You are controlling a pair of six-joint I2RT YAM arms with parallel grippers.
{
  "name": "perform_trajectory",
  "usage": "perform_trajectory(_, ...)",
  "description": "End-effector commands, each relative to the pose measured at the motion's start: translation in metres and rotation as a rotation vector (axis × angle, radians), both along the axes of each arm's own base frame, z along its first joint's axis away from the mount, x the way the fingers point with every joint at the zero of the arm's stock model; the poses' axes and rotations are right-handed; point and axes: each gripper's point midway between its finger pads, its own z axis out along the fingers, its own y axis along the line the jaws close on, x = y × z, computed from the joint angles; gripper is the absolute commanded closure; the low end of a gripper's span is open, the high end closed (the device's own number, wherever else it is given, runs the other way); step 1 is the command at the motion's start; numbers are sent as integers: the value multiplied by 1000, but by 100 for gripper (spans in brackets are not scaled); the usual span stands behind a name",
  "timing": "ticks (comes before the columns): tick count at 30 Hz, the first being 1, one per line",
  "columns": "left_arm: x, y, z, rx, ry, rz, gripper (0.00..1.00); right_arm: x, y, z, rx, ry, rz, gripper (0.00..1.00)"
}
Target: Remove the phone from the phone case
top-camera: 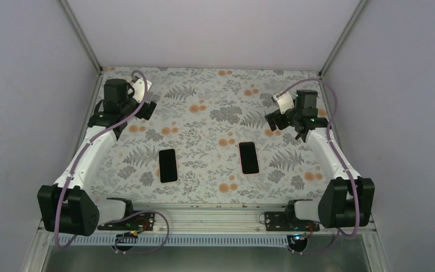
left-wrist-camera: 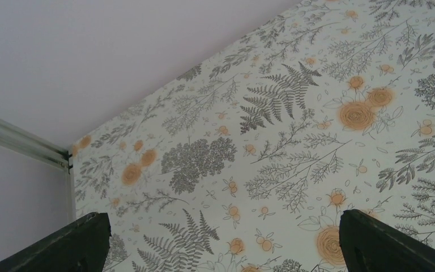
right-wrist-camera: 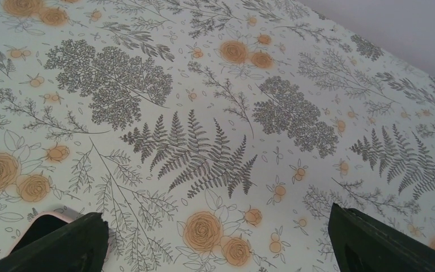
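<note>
Two flat black rectangles lie on the floral table. The left one [top-camera: 168,165] is plain black and looks like a bare phone. The right one [top-camera: 249,157] has a thin pale pink rim, like a case; I cannot tell whether a phone is in it. Its pink-edged corner [right-wrist-camera: 41,222] shows at the lower left of the right wrist view, partly behind a finger. My left gripper [top-camera: 147,107] [left-wrist-camera: 225,226] is open and empty at the far left. My right gripper [top-camera: 274,120] [right-wrist-camera: 218,226] is open and empty at the far right, beyond the rimmed rectangle.
White walls enclose the table on the left, back and right, with metal posts at the back corners [top-camera: 99,69]. The aluminium rail [top-camera: 204,218] with the arm bases runs along the near edge.
</note>
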Motion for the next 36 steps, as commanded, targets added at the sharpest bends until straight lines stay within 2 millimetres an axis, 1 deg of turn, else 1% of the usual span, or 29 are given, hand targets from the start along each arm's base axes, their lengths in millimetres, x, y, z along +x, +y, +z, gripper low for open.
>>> perform_trajectory(1, -3, 0, 24, 13, -55, -5, 0, 5, -3, 3, -42, 43, -16, 0)
perform_trajectory(4, -3, -1, 25, 15, -57, -13, 0, 3, -2, -10, -43, 108, -14, 0)
perform_trajectory(9, -1, -1, 20, 27, -47, -17, 0, -11, 14, -12, -34, 146, 32, 0)
perform_trajectory(10, -1, -1, 19, 31, -45, -23, 0, -16, 21, -15, -26, 185, 52, 0)
perform_trajectory(12, 0, -3, 18, 42, -50, -36, 0, -35, 44, -30, -16, 320, 123, 0)
perform_trajectory(13, 2, -4, 19, 50, -55, -40, 0, -40, 54, -37, -30, 367, 133, 0)
perform_trajectory(15, 7, -3, 20, 56, -55, -30, 0, -48, 69, -51, -65, 435, 135, 0)
perform_trajectory(17, 13, -4, 21, 52, -39, -17, 0, -46, 80, -56, -17, 504, 114, 0)
perform_trajectory(18, 15, -4, 22, 50, -35, -12, 0, -44, 80, -60, -16, 547, 95, 0)
perform_trajectory(19, 16, -4, 23, 50, -37, -6, 0, -46, 80, -68, -20, 597, 81, 0)
perform_trajectory(20, 16, -3, 24, 52, -39, -2, 0, -48, 80, -71, -18, 621, 75, 0)
perform_trajectory(21, 16, -3, 23, 56, -39, 0, 0, -51, 80, -81, -26, 655, 68, 0)
perform_trajectory(24, 12, 1, 15, 78, -24, 16, 0, -62, 77, -98, -48, 721, 44, 0)
perform_trajectory(26, 10, 4, 5, 97, -4, 24, 0, -73, 73, -108, -62, 764, 32, 0)
perform_trajectory(28, 8, 7, -2, 113, 5, 33, 0, -78, 74, -111, -59, 771, 36, 0)
perform_trajectory(32, 4, 8, -1, 119, -17, 31, 0, -87, 80, -112, -52, 806, 89, 0)
perform_trajectory(36, 4, 6, -6, 114, 5, 21, 0, -94, 84, -126, -65, 871, 116, 0)
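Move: The phone in its pink case, the right-hand one of the two, lies about 13 cm to the left of the right hand, some 9 cm back towards the base and roughly 18 cm below. The other phone lies about 34 cm to the left of that one and 3 cm nearer the base. From the left hand the right-hand phone is some 47 cm to its right, 10 cm back and about 24 cm down. Heading down onto the right-hand phone, the open right hand sinks about 11 cm while swinging some 8 cm to the left and drawing back about as far. The leftward swing comes mostly in the first half, the drawing back goes on to the end. The wrist tips some 45 degrees until the fingers point nearly straight down, still wide open, hovering near the phone's far end without touching. ##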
